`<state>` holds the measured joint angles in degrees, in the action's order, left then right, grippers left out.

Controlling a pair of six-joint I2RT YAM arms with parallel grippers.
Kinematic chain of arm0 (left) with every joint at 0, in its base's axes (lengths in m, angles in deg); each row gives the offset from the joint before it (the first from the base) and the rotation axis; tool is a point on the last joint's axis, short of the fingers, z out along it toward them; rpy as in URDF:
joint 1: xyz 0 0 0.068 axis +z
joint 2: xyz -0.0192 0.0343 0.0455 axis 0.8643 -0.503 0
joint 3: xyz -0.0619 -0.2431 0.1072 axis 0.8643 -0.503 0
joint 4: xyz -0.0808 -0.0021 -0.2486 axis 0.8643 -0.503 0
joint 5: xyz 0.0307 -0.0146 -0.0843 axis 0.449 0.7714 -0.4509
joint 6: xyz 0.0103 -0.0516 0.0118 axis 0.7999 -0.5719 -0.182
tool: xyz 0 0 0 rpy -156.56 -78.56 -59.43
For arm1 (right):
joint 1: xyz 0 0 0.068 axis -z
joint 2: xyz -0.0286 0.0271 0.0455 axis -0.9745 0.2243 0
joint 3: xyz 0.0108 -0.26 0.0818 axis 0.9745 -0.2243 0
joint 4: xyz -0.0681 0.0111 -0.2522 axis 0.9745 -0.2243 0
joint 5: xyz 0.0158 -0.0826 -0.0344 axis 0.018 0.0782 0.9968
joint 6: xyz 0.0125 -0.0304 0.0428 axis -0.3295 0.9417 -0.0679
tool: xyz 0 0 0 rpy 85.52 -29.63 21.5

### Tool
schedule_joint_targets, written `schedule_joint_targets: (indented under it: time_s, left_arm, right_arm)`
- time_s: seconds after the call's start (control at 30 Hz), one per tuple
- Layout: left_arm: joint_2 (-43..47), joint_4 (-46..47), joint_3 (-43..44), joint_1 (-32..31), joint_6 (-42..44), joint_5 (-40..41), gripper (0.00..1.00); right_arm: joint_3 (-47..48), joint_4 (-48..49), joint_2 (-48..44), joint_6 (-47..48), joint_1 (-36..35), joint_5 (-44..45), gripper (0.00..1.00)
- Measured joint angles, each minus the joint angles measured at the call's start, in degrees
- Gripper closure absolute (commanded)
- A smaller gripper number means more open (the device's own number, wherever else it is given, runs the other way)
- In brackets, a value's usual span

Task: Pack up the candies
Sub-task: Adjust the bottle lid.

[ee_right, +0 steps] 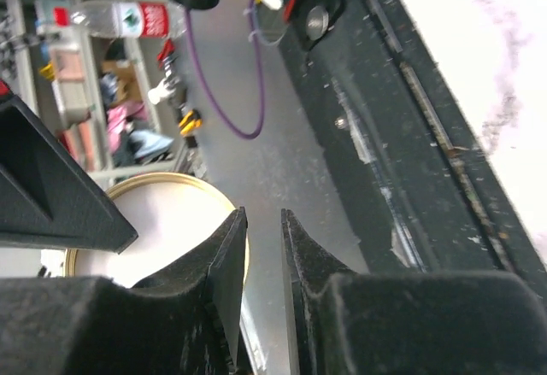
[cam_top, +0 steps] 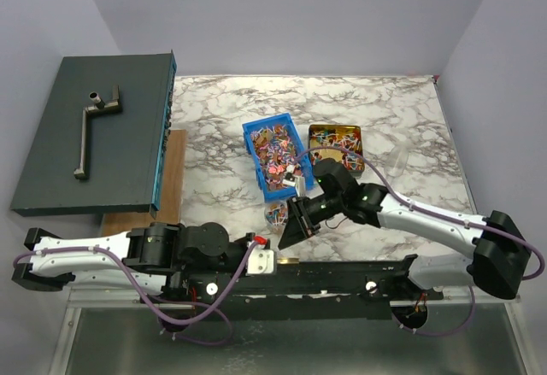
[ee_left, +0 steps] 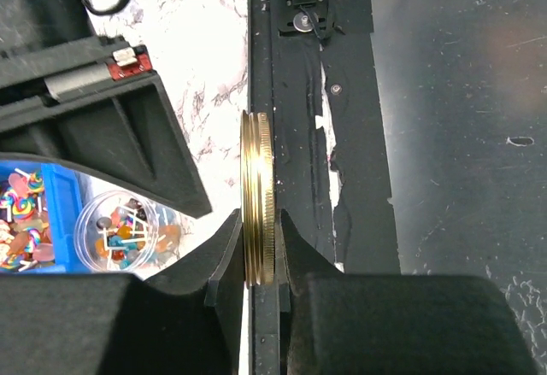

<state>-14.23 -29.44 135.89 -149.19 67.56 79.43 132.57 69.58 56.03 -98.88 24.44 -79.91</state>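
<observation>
The candies (cam_top: 275, 155) fill a blue bin (cam_top: 248, 136) mid-table; more lie in a gold tin (cam_top: 312, 129) to its right. A small clear jar (cam_top: 275, 213) in front of the bin also holds candies (ee_left: 120, 234). My left gripper (ee_left: 261, 221) is shut on a round gold lid (ee_left: 258, 161), held edge-on over the black front rail. My right gripper (ee_right: 263, 217) sits just beside it with a narrow gap and nothing between its fingers. The lid's white inside (ee_right: 154, 221) shows left of those fingers. In the top view the right gripper (cam_top: 289, 228) hangs just in front of the jar.
A dark grey box (cam_top: 94, 131) with a metal handle piece (cam_top: 94, 110) stands at the left on a wooden board (cam_top: 175, 166). A clear plastic item (cam_top: 402, 157) lies at the right. The black rail (cam_top: 342, 272) runs along the near edge.
</observation>
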Motion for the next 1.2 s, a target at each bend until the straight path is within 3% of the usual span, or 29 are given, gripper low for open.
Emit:
schedule_joint_targets:
  time_s: [0.57,0.9,1.2]
  left_arm:
    - [-4.4,4.4,0.0,0.7,-9.4,3.8,0.96]
    - [-5.2,9.7,-1.8,16.4,-17.4,-3.7,0.94]
    - [-2.3,15.2,-3.7,27.6,-27.1,-12.9,0.94]
  right_arm:
    - [3.5,-13.4,-18.3,9.7,1.4,32.2,0.70]
    - [-0.3,-12.4,-26.6,11.6,1.4,41.2,0.59]
    - [-7.5,-2.4,-31.6,9.6,1.4,42.3,0.51]
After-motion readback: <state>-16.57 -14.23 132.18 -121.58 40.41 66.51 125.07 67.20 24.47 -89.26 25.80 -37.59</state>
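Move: The left hand already holds the lid. The candy jar stands about 12 cm ahead of it, level with it sideways and some 16 cm below. The blue bin lies about 15 cm beyond the jar in the same line, and the metal candy tray about 30 cm ahead and 16 cm to the right of the left hand. From the right hand the jar is about 9 cm ahead, roughly level sideways, 16 cm below. Keeping its pinch on the lid's rim, the left hand first eases about 2 cm to the right, then swings some 8 cm forward towards the jar and lifts about 2 cm at the end, turning counter-clockwise and tilting as it goes, so the lid no longer stands edge-on from above. The right hand draws clear of the lid, going about 9 cm forward and nearly as far right while rising some 5 cm, and it turns about 35 degrees clockwise, tips its fingers to point less steeply down and opens them wider. ##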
